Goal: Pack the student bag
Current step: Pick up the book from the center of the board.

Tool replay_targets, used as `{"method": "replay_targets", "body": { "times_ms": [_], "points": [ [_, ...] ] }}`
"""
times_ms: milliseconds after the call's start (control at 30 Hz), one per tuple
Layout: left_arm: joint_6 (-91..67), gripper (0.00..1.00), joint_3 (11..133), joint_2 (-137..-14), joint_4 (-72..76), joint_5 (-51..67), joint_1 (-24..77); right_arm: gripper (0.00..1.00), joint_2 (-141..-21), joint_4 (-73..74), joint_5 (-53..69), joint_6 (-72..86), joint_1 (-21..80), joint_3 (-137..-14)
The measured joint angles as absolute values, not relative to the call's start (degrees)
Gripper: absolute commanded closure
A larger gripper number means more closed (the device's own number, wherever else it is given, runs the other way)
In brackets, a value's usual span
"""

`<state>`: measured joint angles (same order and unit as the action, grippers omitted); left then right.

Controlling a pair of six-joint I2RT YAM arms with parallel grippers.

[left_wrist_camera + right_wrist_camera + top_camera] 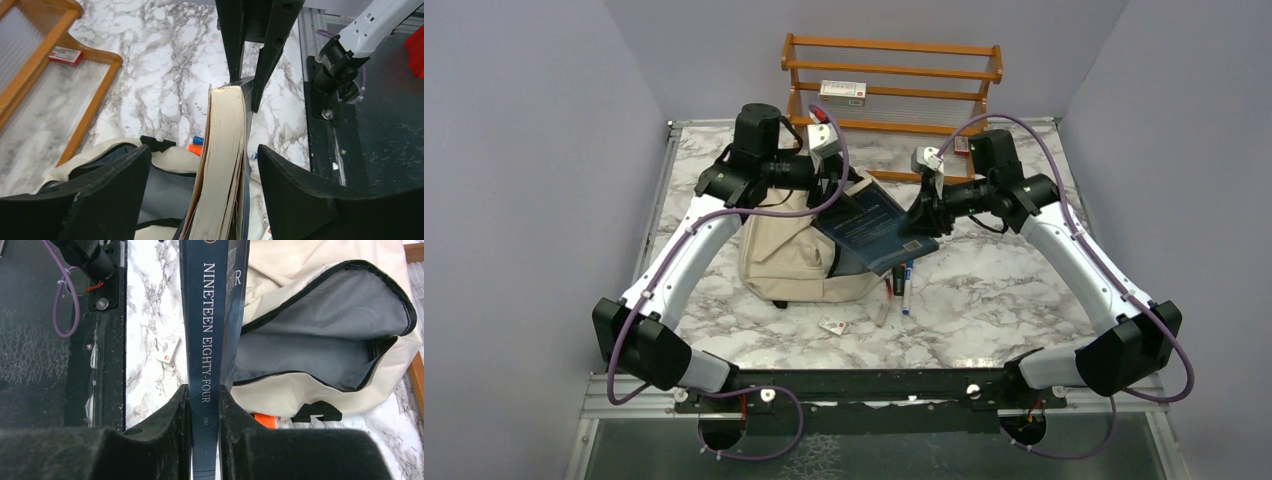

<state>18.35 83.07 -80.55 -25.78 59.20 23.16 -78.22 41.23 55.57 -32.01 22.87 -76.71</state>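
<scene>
The student bag (pixel 789 262), cream with a grey lining, lies on the marble table with its mouth open (pixel 320 325). Above its opening a dark blue book (pixel 876 225) titled "Nineteen Eighty-Four" is held tilted. My right gripper (pixel 922 212) is shut on the book's spine (pixel 204 390). My left gripper (pixel 832 192) straddles the book's page edge (pixel 222 150) from the other side, and its jaws stand open with a gap on both sides of the book. In the left wrist view the bag (pixel 172 159) shows just beneath the book.
A wooden rack (pixel 892 75) stands at the back with a small box (pixel 842 92) on it. Pens and markers (pixel 904 278) lie beside the bag's right side. A small white packet (pixel 832 325) rests near the front.
</scene>
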Motion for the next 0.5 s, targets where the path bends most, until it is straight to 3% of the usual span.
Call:
{"method": "replay_targets", "body": {
  "times_ms": [267, 500],
  "points": [
    [17.17, 0.38, 83.09, -82.70, -25.82, 60.34, 24.64, 1.00, -78.22, 43.05, 55.07, -32.95, 22.87, -79.57],
    [16.95, 0.69, 83.13, -83.88, -25.58, 62.19, 25.26, 0.99, -78.26, 43.55, 53.84, -33.41, 22.87, -80.95]
  ]
}}
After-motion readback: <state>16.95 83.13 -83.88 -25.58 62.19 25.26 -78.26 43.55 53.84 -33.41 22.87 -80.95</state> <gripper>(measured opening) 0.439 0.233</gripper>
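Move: The right hand already holds the book by its spine; the book's middle lies about 8 cm left of that hand, 2 cm back and slightly above. From the open left hand it sits some 7 cm right, 4 cm back and 5 cm below, its page end already between the fingers. The bag opening lies about 4 cm right of the left hand, 3 cm ahead and 27 cm below; the orange marker, 16 cm right, 1 cm back, 32 cm below. Left fingers close partway around the book's page end, easing 2 cm right and down; right lifts it 2 cm. ##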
